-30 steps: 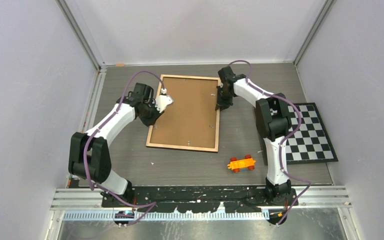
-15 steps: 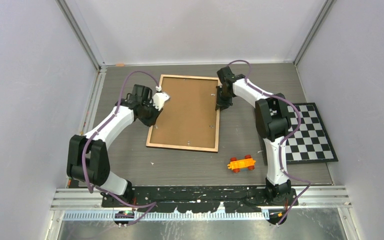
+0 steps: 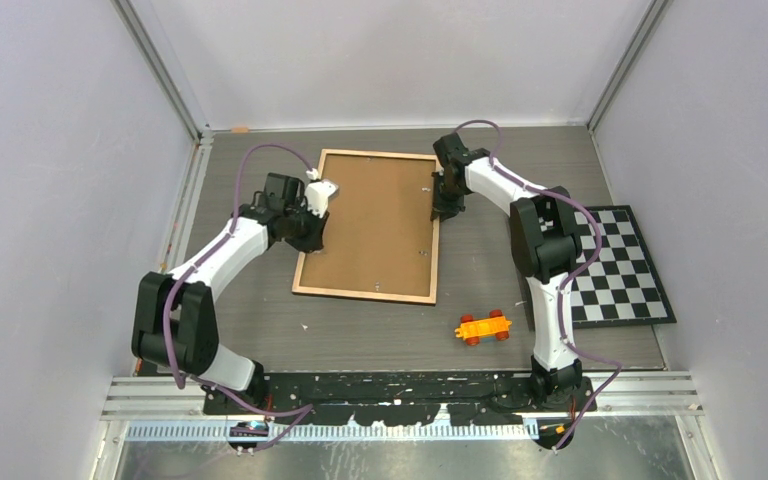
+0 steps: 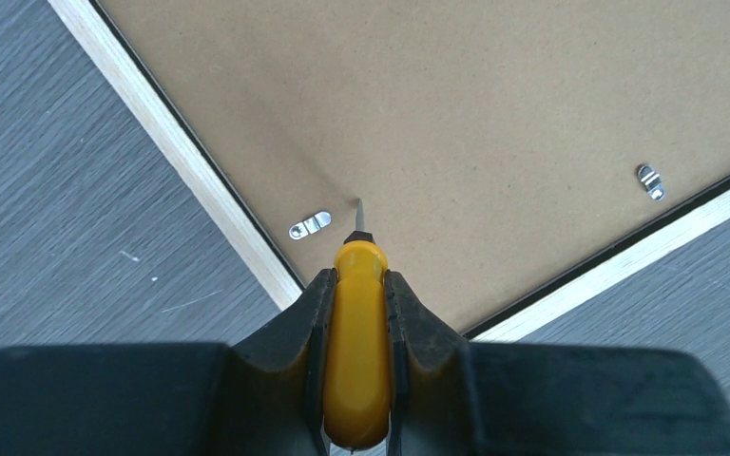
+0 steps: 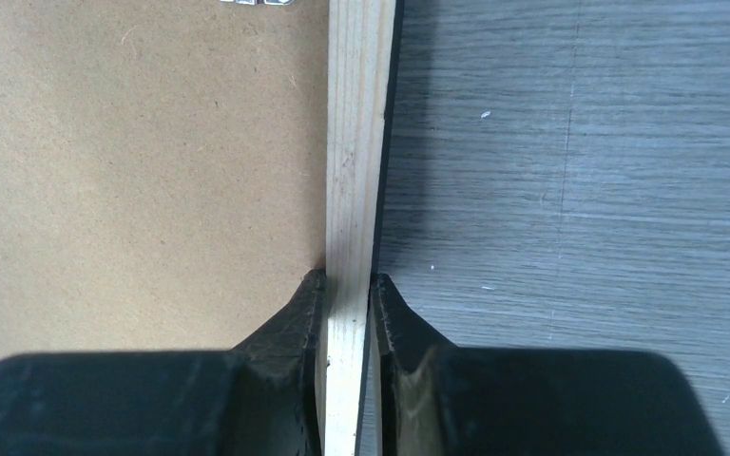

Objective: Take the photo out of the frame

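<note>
The frame lies face down on the table, its brown backing board and light wooden rim facing up. The photo is hidden under the board. My left gripper is shut on a yellow-handled screwdriver, whose metal tip touches the board beside a small metal clip near the frame's left edge. In the top view this left gripper is over that left edge. My right gripper is shut on the frame's right rim, one finger on the board side and one outside; from above this right gripper shows.
A second metal clip sits near another edge of the board. An orange toy car lies on the table in front of the frame. A black-and-white checkerboard mat lies at the right. Walls close in the table on three sides.
My left gripper with the screwdriver has shifted a little toward the far side along the frame's left edge. The right gripper and the frame have stayed put.
</note>
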Robot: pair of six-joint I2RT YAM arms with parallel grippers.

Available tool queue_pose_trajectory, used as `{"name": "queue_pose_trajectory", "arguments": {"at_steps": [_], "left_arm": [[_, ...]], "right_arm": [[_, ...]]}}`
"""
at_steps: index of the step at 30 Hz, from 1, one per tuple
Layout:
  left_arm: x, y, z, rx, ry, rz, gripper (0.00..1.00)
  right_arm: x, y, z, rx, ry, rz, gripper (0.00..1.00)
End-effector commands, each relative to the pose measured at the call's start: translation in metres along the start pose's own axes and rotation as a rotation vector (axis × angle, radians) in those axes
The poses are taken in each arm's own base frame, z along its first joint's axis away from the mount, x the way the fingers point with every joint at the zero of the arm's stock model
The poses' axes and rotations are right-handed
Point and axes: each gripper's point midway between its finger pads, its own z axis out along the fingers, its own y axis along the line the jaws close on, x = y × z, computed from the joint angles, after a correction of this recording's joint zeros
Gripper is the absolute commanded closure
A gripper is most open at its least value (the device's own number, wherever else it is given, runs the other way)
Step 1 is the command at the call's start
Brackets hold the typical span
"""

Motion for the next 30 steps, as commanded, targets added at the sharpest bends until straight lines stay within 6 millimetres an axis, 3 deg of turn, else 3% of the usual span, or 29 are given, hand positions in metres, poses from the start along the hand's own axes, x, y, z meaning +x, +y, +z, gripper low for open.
{"name": "queue_pose_trajectory", "arguments": {"at_steps": [1, 4, 8, 13, 19, 23, 30], "left_arm": [[0.000, -0.021, 0.005, 0.100, 0.012, -0.043, 1.00], [-0.023, -0.018, -0.007, 0.091, -0.049, -0.011, 1.00], [-0.048, 0.004, -0.015, 0.013, -0.078, 0.044, 1.00], [-0.072, 0.041, -0.011, -0.062, -0.086, 0.036, 1.00], [-0.096, 0.076, 0.003, -0.152, -0.100, 0.053, 1.00], [-0.106, 0.095, 0.011, -0.215, -0.083, 0.066, 1.00], [-0.099, 0.116, 0.016, -0.295, -0.027, 0.090, 1.00]], "right_arm": [[0.038, -0.005, 0.028, 0.064, 0.098, -0.045, 1.00], [0.038, -0.004, 0.027, 0.061, 0.095, -0.059, 0.99], [0.043, 0.010, 0.026, -0.006, 0.116, -0.124, 1.00], [0.056, 0.022, 0.023, -0.039, 0.148, -0.232, 1.00], [0.067, 0.021, 0.020, -0.045, 0.173, -0.265, 1.00], [0.073, 0.017, 0.018, -0.037, 0.190, -0.268, 0.99], [0.075, 0.014, 0.018, -0.029, 0.189, -0.258, 1.00]]}}
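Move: The left hand, still gripping the yellow tool, has the far-left clip about 21 cm ahead and 4 cm to its right, some 7 cm below. The near-left clip sits 4 cm ahead and 2 cm right, the near-edge clip 6 cm back and 17 cm right, both equally low. From the right hand, already clamped on the frame's right strip, the far-left clip lies 7 cm forward and 31 cm left, and a right-side clip 8 cm forward and 3 cm left, both about level. Up and then forward, the left hand carries the yellow tool from the near-left clip along the frame's left strip to the far-left clip, some 12 cm, arcing about 4 cm high before sinking a little and edging left. Meanwhile the right hand keeps its pinch on the right strip, drags it about 4 cm left and slightly back, and turns some 10 degrees counter-clockwise. ##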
